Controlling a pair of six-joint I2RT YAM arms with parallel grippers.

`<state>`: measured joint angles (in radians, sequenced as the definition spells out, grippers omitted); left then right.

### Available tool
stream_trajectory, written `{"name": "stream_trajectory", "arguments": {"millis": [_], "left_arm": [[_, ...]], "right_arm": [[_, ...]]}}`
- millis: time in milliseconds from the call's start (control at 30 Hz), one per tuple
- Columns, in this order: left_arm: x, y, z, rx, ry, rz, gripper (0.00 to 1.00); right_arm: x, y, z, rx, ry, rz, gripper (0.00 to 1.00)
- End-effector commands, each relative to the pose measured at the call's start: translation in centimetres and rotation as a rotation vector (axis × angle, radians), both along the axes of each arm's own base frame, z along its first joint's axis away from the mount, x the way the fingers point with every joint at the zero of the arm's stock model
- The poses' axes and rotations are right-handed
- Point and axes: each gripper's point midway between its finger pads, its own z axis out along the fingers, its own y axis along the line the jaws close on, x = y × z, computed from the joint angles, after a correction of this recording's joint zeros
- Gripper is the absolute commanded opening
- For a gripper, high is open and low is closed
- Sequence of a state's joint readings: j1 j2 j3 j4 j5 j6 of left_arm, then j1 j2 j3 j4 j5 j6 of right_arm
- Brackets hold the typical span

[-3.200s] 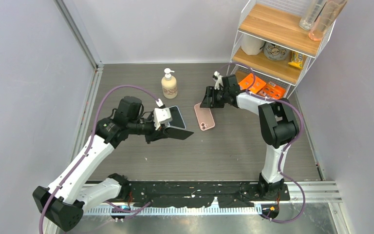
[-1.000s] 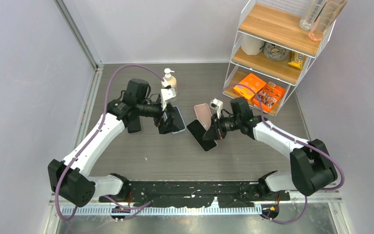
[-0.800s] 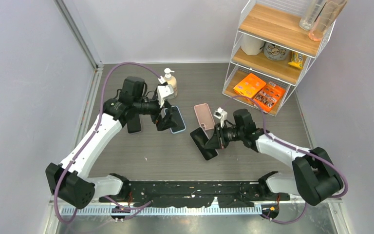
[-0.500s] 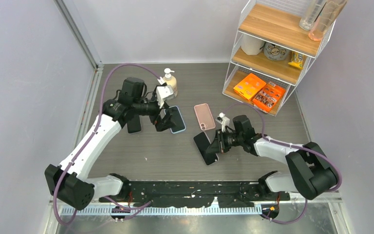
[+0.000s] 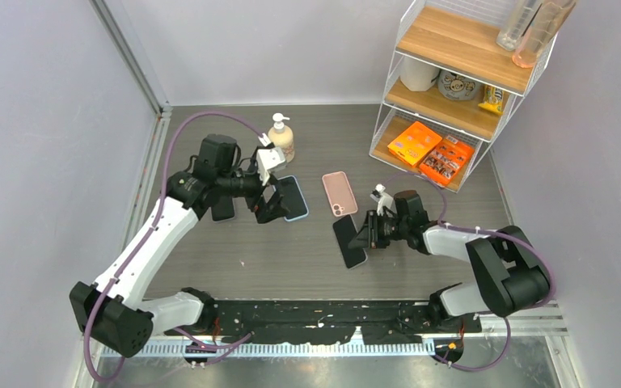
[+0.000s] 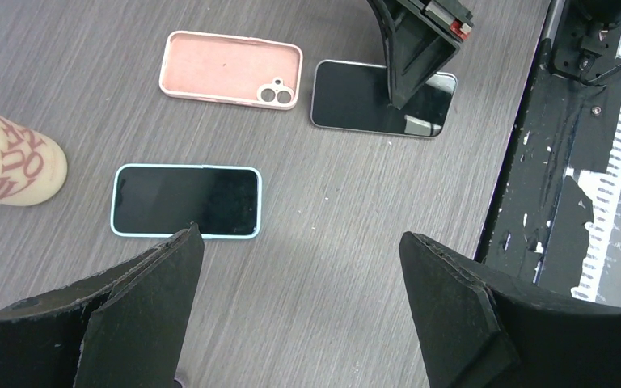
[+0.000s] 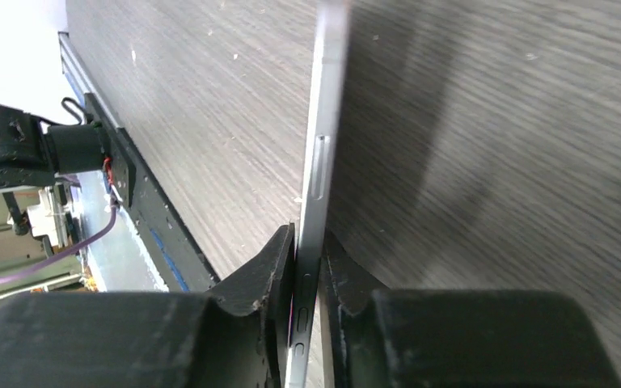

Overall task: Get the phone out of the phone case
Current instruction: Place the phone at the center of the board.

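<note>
The empty pink phone case point(image 5: 339, 193) point(image 6: 226, 69) lies flat on the table, inside up. Just in front of it the bare black phone point(image 5: 349, 241) point(image 6: 356, 97) lies screen up. My right gripper point(image 5: 369, 236) point(image 7: 310, 234) is shut on the phone's right edge, and the right wrist view shows the thin silver side point(image 7: 323, 121) between its jaws. My left gripper point(image 5: 271, 206) point(image 6: 297, 236) hangs wide open and empty above the table, next to a second phone in a light blue case point(image 5: 293, 197) point(image 6: 184, 200).
A soap bottle point(image 5: 281, 138) point(image 6: 8, 162) stands behind the blue-cased phone. A wire shelf rack point(image 5: 461, 73) with orange boxes fills the back right corner. A dark flat object point(image 5: 223, 207) lies under the left arm. The black base rail point(image 6: 582, 162) runs along the near edge.
My right gripper has carried the phone toward the near edge of the table. My left gripper has drawn back a little and opened.
</note>
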<state>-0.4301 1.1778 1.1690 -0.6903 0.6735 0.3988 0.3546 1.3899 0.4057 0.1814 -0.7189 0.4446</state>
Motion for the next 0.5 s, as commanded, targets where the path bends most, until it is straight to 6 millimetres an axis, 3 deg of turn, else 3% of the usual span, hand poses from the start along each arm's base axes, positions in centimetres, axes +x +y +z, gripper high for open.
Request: {"name": "stream_trajectory", "arguments": {"millis": [0, 100, 233, 400, 467], "left_arm": [[0.0, 0.1, 0.6, -0.011, -0.044, 0.002, 1.00], [-0.1, 0.2, 0.8, -0.011, -0.049, 0.001, 1.00], [-0.3, 0.3, 0.8, -0.012, -0.048, 0.001, 1.00], [-0.5, 0.4, 0.5, -0.003, -0.044, 0.000, 1.00], [-0.5, 0.5, 0.5, 0.000, -0.046, 0.001, 0.99]], "right_arm": [[2.0, -1.0, -0.8, -0.055, -0.050, -0.051, 0.26], [2.3, -1.5, -1.2, -0.069, -0.038, -0.072, 0.31], [2.7, -2.0, -1.4, -0.086, -0.035, -0.094, 0.46], [3.4, -2.4, 0.0, -0.081, -0.081, -0.121, 0.68], [3.8, -2.5, 1.1, -0.074, -0.124, -0.123, 0.83]]}}
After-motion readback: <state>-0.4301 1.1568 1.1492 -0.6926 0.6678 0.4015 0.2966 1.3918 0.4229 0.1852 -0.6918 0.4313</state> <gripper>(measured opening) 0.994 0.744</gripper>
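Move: The phone is still pinched by its right long edge in the right hand, its middle about 3 cm to that hand's left and a centimetre lower, just above the board. The pink case lies some 15 cm ahead and 6 cm left; the blue-edged phone is about 14 cm ahead and 21 cm left. From the left hand the held phone is roughly 22 cm right, 2 cm back and 23 cm below. The right hand eases about 2 cm forward and slightly right, dips then rises, opening to release the phone. ##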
